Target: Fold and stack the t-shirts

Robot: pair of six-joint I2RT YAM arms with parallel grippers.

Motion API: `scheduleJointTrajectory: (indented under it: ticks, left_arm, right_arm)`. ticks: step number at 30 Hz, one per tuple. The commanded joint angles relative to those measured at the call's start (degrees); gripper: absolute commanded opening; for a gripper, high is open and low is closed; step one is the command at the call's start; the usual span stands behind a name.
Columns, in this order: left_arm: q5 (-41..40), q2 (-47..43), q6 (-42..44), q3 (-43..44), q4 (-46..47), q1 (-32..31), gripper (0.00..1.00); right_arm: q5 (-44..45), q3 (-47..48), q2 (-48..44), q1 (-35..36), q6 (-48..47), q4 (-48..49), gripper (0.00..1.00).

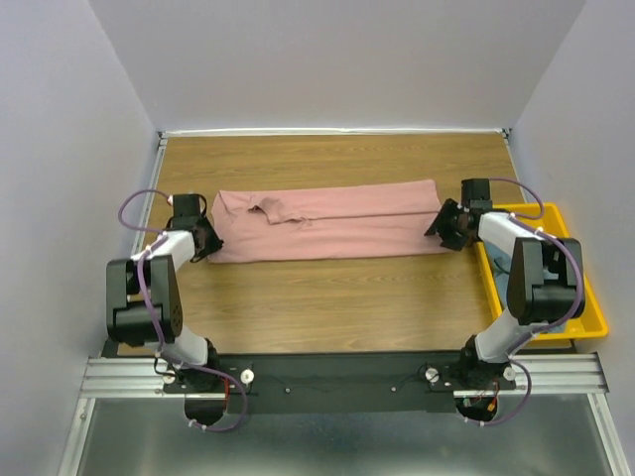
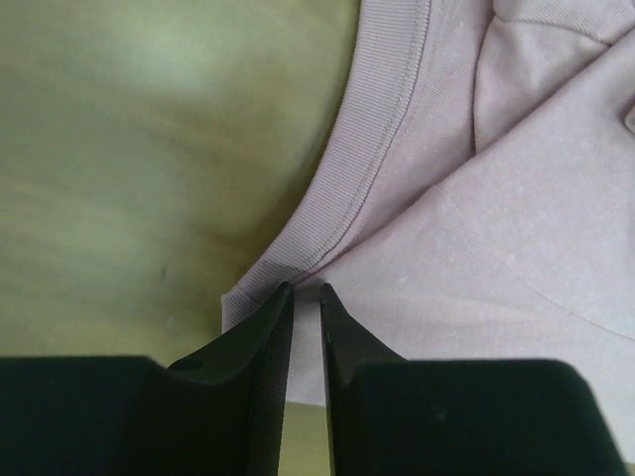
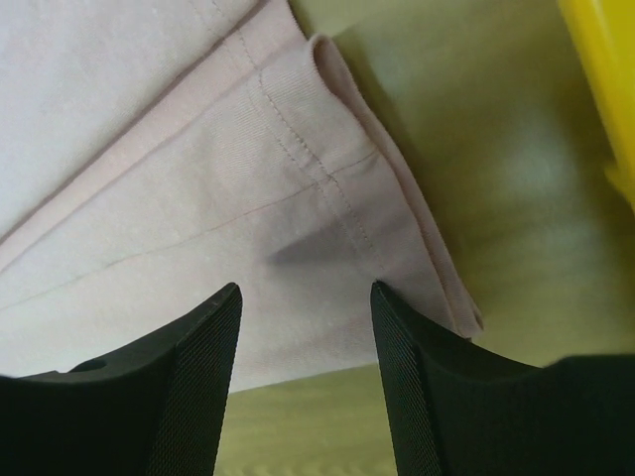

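A dusty-pink t-shirt (image 1: pixel 327 223) lies on the wooden table, folded into a long strip running left to right. My left gripper (image 1: pixel 206 238) is at the strip's left end. In the left wrist view its jaws (image 2: pixel 306 290) stand almost together, pinching the shirt's edge (image 2: pixel 496 228) just below the ribbed collar (image 2: pixel 377 129). My right gripper (image 1: pixel 444 223) is at the right end. In the right wrist view its jaws (image 3: pixel 306 290) stand wide apart, with the stitched hem corner (image 3: pixel 327 198) of the shirt (image 3: pixel 149 149) lying between them, not gripped.
A yellow plastic bin (image 1: pixel 585 297) sits at the table's right edge, close beside the right arm, and its rim (image 3: pixel 605 89) shows in the right wrist view. Grey walls enclose the table on three sides. Bare wood (image 1: pixel 337 307) lies between the shirt and the arm bases.
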Motion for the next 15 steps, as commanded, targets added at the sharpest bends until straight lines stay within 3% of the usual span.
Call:
scheduleJointTrajectory:
  ticks: [1,5,9,15]
  left_arm:
    - [2.9,-5.6,-0.4,-7.3,-8.5,1.6,0.26]
    - [5.2,-13.9,-1.4,-5.4,-8.9,1.7,0.37]
    - [10.9,-18.1,-3.4,-2.4,-5.3,1.6,0.49]
    - [19.2,-13.9,-11.5,-2.0,7.6,-0.9,0.48]
  right_arm:
    - [5.0,-3.3,-3.2,-0.6,-3.2,-11.7,0.63]
    - [1.8,0.9,-8.5,0.1,-7.2,-12.4,0.63]
    - [1.1,6.2,-9.4,7.3,-9.1,-11.8,0.62]
    - [-7.7,8.4,-6.6,18.4,-5.4,-0.1,0.58]
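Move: Both grippers are down on the folded pink t-shirt, one near each end. Its middle lies about 29 cm to the right of the left hand and 6 cm ahead; from the right hand, some 29 cm to the left and 5 cm ahead, about 1 cm lower for both. The turned-up flap is roughly 16 cm right of the left hand and 9 cm ahead. The yellow bin's middle is about 27 cm right of the right hand and 8 cm back. Keep both grippers pressing on the t-shirt's ends and drag it on towards the bases, some 4 to 5 cm, then let both come free. Lift the left gripper about 9 cm, swinging it forward again and slightly right while its fingers open; raise the right one nearly as far, forward and well left over the shirt, fingers staying open, wrist turning counter-clockwise. ##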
